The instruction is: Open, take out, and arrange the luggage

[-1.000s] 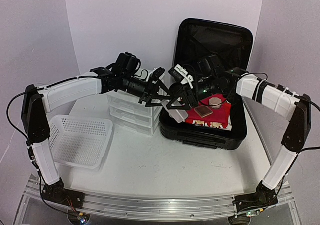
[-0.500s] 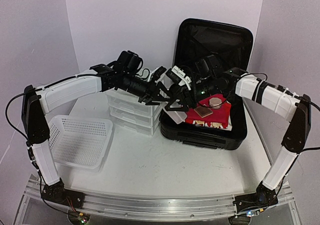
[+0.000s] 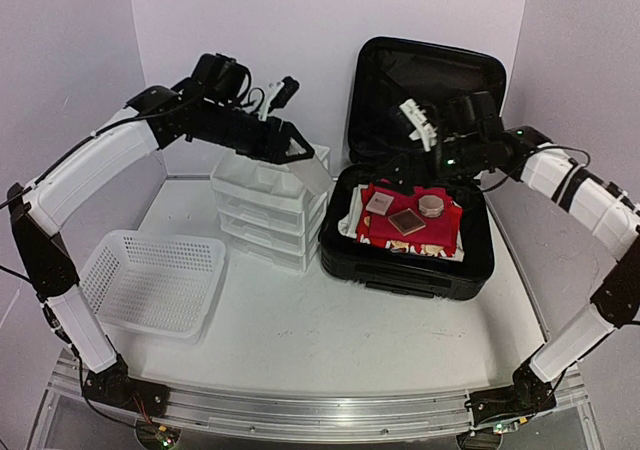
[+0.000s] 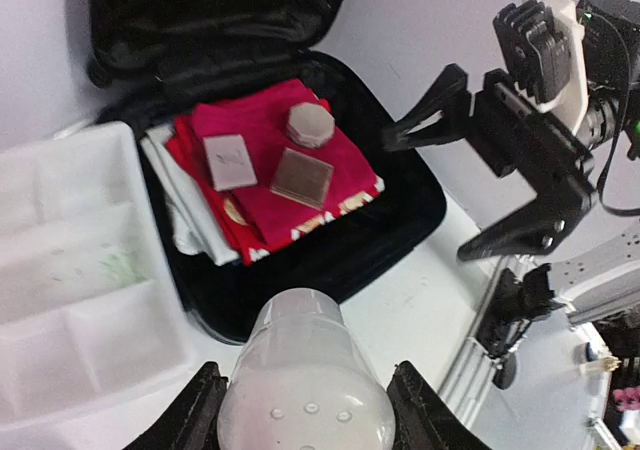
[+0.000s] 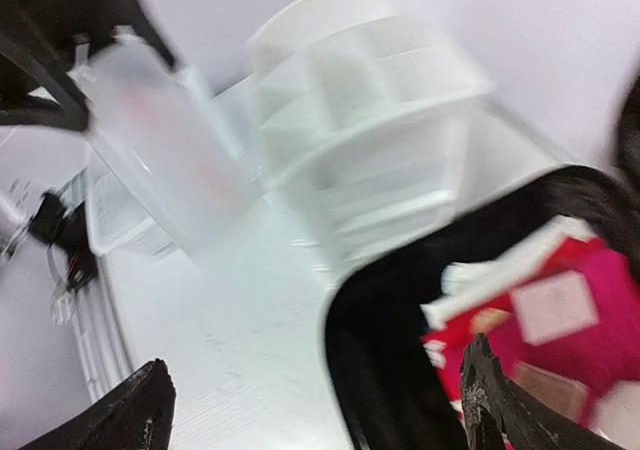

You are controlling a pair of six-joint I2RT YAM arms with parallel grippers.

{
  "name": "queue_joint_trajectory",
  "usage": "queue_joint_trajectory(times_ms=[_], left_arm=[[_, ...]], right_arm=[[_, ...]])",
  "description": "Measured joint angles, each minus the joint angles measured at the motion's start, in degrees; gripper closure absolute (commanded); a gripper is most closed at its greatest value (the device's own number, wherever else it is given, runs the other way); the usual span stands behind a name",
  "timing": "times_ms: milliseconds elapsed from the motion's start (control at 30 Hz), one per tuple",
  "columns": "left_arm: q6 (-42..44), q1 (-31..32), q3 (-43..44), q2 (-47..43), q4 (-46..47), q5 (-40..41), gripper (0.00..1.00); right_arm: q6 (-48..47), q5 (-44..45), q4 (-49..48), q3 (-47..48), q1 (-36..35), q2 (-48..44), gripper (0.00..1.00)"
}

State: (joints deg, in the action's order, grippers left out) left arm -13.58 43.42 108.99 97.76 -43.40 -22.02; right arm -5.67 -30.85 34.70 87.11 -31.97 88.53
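Note:
The luggage [image 3: 408, 260] lies open at the right, its lid [image 3: 428, 78] standing upright. Inside, a red cloth [image 3: 440, 228] carries a pale square box [image 3: 380, 203], a brown square [image 3: 405, 220] and an octagonal jar [image 3: 430, 205]. My left gripper [image 3: 298, 156] is shut on a translucent white bottle [image 3: 314, 173] above the drawer unit; in the left wrist view the bottle [image 4: 305, 375] fills the space between the fingers [image 4: 195, 415]. My right gripper [image 3: 418, 128] hangs open and empty over the back of the luggage. The right wrist view is blurred and shows wide-apart fingers [image 5: 490, 400].
A small white drawer unit [image 3: 262, 220] stands left of the luggage. A white mesh basket [image 3: 150, 280] sits at the front left. White folded fabric [image 4: 185, 210] lies under the red cloth [image 4: 270, 165]. Walls close in behind and on both sides.
My right gripper opened, let go of the bottle and drew back right over the luggage. The left arm rose and carried the bottle back left, above the drawer unit.

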Motion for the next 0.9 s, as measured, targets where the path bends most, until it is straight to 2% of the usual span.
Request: queue_joint_trajectory(times_ms=[133,267,367,667,900], left_arm=[[5.4,-1.25,9.16,-0.09,-5.99,7.37,0.69],[9.4,-2.99,18.1,2.45,-10.12,11.69,0.7],[11.54,-4.24,21.7,5.53,-11.65,13.66,0.71],[15.85,-8.22,26.77,16.96,-14.78,14.75,0.72],[18.62,-8.87,28.48,18.67,-16.17,16.61,0.72]], right_arm=[[1.51,2.73,-0.39,-2.36,5.53,-6.25,0.02],[2.1,3.52,-0.7,-4.72,5.16,-9.73,0.02],[2.49,3.74,-0.7,-5.99,4.7,-10.1,0.02],[2.73,4.98,-0.66,-7.3,4.68,-10.1,0.02],[2.75,5.11,-0.68,-7.61,4.68,-10.1,0.02]])
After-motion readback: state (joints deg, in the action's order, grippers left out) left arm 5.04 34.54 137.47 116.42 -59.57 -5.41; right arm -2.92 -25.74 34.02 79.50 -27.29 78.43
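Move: Beyond the left hand, which still holds the frosted bottle, the drawer unit's open top tray lies about 20 cm ahead, 4 cm to the left and 17 cm below. The open suitcase's red cloth lies some 14 cm ahead, 33 cm to the right and 28 cm down. The pink box is roughly 18 cm ahead and 24 cm right. From the empty right hand, the tray is about 18 cm ahead and 22 cm to the left. Lifting about 7 cm while drifting left, the left hand keeps its grip on the frosted bottle, then carries it forward and down onto a line with the tray's compartments, ending nearly 13 cm farther out. Its wrist turns some 25 degrees, pointing the bottle more steeply down and forward. The open right hand draws about 5 cm to the right, away from the tray, and waits over the suitcase. ##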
